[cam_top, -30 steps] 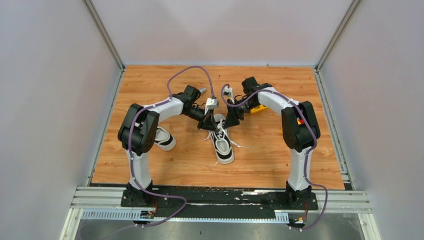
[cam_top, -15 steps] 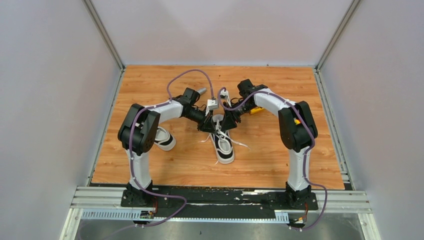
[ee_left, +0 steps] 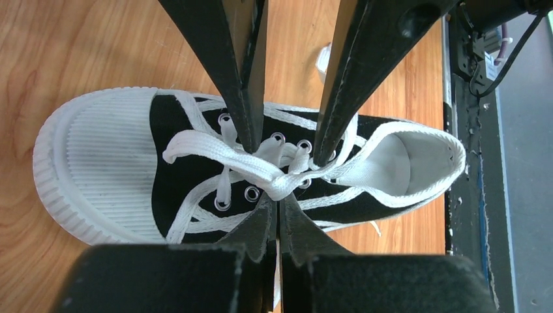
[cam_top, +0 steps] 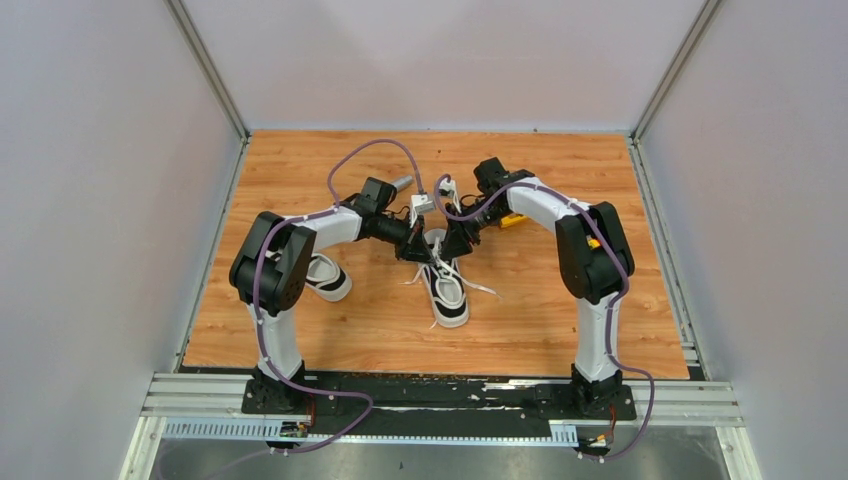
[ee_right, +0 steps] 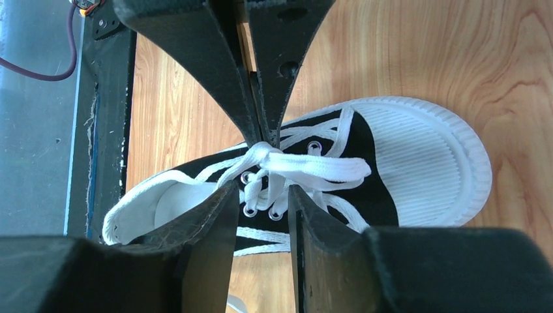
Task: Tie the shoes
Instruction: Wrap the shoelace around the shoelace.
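One black-and-white shoe [cam_top: 448,297] lies mid-table, its toe toward the far wall. It also shows in the left wrist view [ee_left: 98,163] and the right wrist view [ee_right: 424,163]. My left gripper [ee_left: 279,199] is shut on the crossing of the white laces [ee_left: 215,153] over the eyelets. My right gripper [ee_right: 263,192] is open, its fingers straddling the same lace crossing from the opposite side. In the top view both grippers, left [cam_top: 420,255] and right [cam_top: 452,250], meet over the shoe's tongue. The second shoe [cam_top: 327,277] lies at the left, partly hidden under my left arm.
A small yellow object [cam_top: 517,218] sits behind my right arm's wrist. Loose lace ends [cam_top: 482,290] trail onto the wooden table [cam_top: 560,320] on both sides of the shoe. Grey walls enclose the left, far and right sides.
My right gripper has moved slightly left over the shoe's laces beside the left gripper. The left arm's elbow has shifted slightly left. The shoe has barely moved.
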You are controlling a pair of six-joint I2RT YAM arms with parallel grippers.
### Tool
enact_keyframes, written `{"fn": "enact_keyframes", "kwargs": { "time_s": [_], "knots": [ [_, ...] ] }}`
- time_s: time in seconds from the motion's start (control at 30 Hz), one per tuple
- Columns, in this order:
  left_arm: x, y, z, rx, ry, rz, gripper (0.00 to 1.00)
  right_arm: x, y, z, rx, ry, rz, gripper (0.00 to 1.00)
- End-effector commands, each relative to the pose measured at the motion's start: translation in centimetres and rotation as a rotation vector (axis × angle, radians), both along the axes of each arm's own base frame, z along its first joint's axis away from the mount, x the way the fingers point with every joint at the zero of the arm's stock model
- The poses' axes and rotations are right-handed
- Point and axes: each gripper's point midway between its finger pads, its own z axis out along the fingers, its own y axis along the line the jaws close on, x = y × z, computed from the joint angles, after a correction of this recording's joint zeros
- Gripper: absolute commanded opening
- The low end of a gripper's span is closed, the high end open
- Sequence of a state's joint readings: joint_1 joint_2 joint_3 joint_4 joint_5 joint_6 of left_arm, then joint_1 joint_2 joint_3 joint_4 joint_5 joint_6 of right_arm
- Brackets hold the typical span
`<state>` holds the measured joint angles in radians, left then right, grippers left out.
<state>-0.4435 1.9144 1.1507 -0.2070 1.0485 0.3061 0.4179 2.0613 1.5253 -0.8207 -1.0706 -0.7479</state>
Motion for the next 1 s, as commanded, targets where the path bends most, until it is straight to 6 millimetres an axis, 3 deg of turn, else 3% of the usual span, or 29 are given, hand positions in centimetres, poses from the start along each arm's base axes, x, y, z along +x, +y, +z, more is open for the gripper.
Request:
{"fn": "enact_keyframes", "kwargs": {
  "time_s": [0.0,0.13,0.33,0.47,0.97],
  "knots": [
    [0.3,-0.6,2.4,-0.057,-0.025,-0.010,0.00,0.5,1.4,0.1,0.031,-0.025,0.021,0.33],
    [0.3,-0.5,2.3,-0.058,-0.019,-0.013,0.00,0.3,1.7,-0.3,0.002,-0.037,0.028,0.28],
    [0.3,-0.5,2.3,-0.057,-0.017,-0.012,0.00,0.4,1.4,-0.3,-0.027,-0.033,0.006,0.08],
    [0.5,-0.6,2.3,-0.056,-0.013,-0.003,0.00,0.9,0.9,0.3,-0.045,-0.051,-0.033,0.00],
    [1.4,-2.2,1.5,-0.041,0.054,0.042,0.00,1.5,-1.4,2.6,-0.073,-0.107,-0.183,0.00]
  ]
}}
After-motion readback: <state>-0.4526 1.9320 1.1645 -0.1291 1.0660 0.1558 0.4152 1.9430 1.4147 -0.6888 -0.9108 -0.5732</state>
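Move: The lace strand by my left fingertips lies about 1 cm to the left of my open right hand and 2 cm below, roughly level with it fore and aft. From my right hand the toe cap is some 6 cm ahead and 1 cm left; the shoe opening is about 6 cm back and 1 cm right, both lower. From my left hand, that strand is about 1 cm back, 1 cm right and 1 cm below. My right hand sinks about 1.5 cm between the laces while its fingers close and pinch the lace strand beside my left fingertips, then rises again and draws about 2 cm to the right, the fingers tipping down and turning clockwise by some 10 degrees in all. My left fingers keep their pinch on the lace and end up about 1 cm higher and 1 cm to the right. ##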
